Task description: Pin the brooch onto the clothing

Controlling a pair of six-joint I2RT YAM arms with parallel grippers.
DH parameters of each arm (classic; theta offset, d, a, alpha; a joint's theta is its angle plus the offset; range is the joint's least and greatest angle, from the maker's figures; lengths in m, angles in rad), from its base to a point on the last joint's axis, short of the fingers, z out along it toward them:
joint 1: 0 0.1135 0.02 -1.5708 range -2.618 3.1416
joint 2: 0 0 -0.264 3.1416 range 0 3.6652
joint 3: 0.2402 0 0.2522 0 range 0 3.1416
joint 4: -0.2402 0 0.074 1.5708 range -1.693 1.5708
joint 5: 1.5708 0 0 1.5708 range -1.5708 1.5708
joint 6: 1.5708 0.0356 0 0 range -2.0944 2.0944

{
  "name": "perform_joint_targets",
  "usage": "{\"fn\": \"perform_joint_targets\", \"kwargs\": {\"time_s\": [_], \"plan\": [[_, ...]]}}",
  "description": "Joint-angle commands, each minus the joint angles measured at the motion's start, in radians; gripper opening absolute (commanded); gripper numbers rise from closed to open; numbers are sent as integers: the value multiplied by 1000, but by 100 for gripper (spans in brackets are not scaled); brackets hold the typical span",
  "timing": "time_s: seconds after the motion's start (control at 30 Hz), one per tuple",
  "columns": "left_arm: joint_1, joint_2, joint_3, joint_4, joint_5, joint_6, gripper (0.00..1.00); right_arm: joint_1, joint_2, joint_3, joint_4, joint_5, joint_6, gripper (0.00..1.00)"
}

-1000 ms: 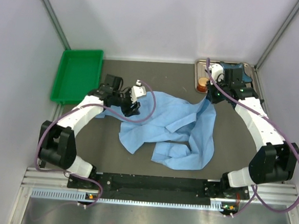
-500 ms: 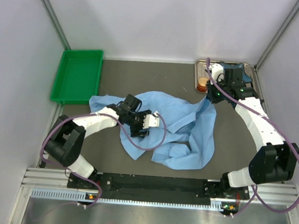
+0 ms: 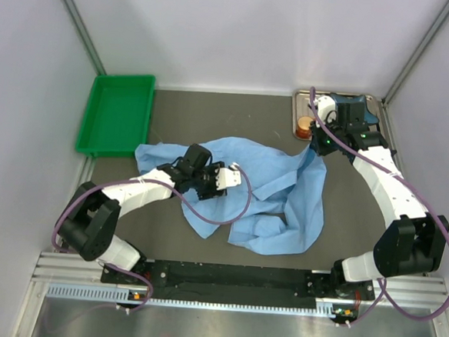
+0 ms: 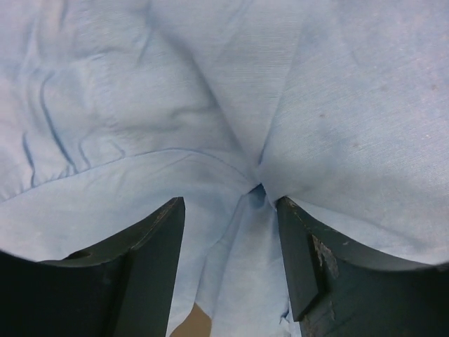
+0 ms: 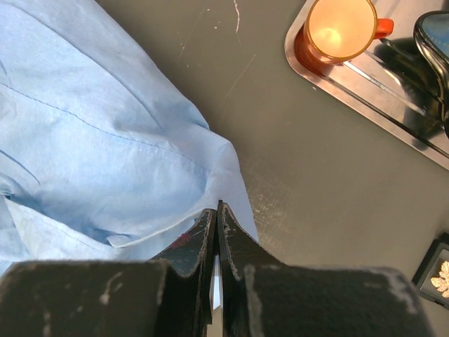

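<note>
The clothing (image 3: 285,188) is a light blue shirt lying crumpled on the dark table, and it fills the left wrist view (image 4: 210,105). My left gripper (image 3: 208,185) is down on its middle and open (image 4: 228,203), its fingers either side of a raised fold. My right gripper (image 3: 318,146) is at the shirt's far right corner. Its jaws (image 5: 218,205) are shut on the shirt's hem (image 5: 91,126). The brooch (image 5: 442,276), small and gold-pale, lies in a black case at the right edge of the right wrist view.
A metal tray (image 3: 298,104) at the back right holds an orange cup (image 3: 303,126) (image 5: 340,28) and a dark dish (image 5: 435,35). A green bin (image 3: 117,111) stands at the back left. Grey walls close in both sides.
My left arm moved a little across and down over the shirt's middle, and it still lies across the shirt's left part. The right arm has not moved.
</note>
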Motion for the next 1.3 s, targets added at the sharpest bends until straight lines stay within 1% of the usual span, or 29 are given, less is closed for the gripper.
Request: {"fn": "perform_joint_targets", "kwargs": {"time_s": [0.0,0.1,0.2,0.3,0.37,0.4,0.43,0.5,0.63,0.8,0.87,0.9,0.97,1.07,1.1,1.13,1.17,1.2,1.27], "plan": [[25,-49,3,76,37,-29,59,-7,-35,20,23,-21,-4,0],[27,-49,1,90,60,-18,53,-7,-37,15,23,-22,-7,0],[30,-38,1,107,72,-23,50,-7,-35,14,22,-19,-8,0],[36,-35,-11,96,83,6,51,-7,-40,14,20,-18,-10,0],[35,-27,-14,72,94,20,55,-8,-41,9,20,-18,-10,0],[36,-18,-10,57,123,38,57,-7,-40,8,20,-18,-10,0],[35,-10,-10,50,138,43,61,-5,-38,8,20,-18,-10,0],[27,5,-11,56,144,34,63,-7,-35,9,20,-16,-8,0],[21,36,-7,116,117,-3,61,-7,-37,12,18,-16,-5,0],[21,80,26,138,114,-26,57,-7,-38,8,14,-11,-10,0],[19,89,30,165,99,-52,52,-7,-40,6,11,-8,-10,0],[21,92,35,172,92,-60,45,-7,-41,6,12,-7,-10,0],[22,88,46,166,83,-72,39,-7,-44,6,12,-4,-12,0],[36,63,52,146,92,-81,22,-7,-43,9,11,-7,-13,0],[38,48,52,144,88,-89,11,-8,-43,14,9,-7,-13,0],[44,42,55,144,83,-96,5,-7,-41,17,11,-8,-13,0],[56,34,65,141,71,-124,1,-7,-40,21,11,-7,-13,0],[65,22,72,138,46,-135,0,-7,-40,28,9,-8,-12,0],[106,10,105,115,52,-135,0,-7,-40,35,8,-13,-10,0]]}}
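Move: The left hand's open fingers point down and to the right over a bunched fold of the clothing, about 1 cm ahead, 1 cm right and 2 cm below the hand. The turned-over flap lies roughly 20 cm right and 3 cm ahead of that hand; the green tray's middle is some 27 cm left and 20 cm ahead. From the right hand, which still holds a raised corner of the clothing, the fold is about 30 cm left, 11 cm back and 15 cm lower. The left hand first rises about 1.5 cm with its fingers still open, then edges a centimetre or so to the right and sinks about 3 cm into the bunched clothing. There it shuts its fingers fully from a bit over half open, pinching the fold between the fingertips, and begins to draw it up and forward by some 1.5 cm, while the right hand stays put and keeps its hold on the raised corner. ##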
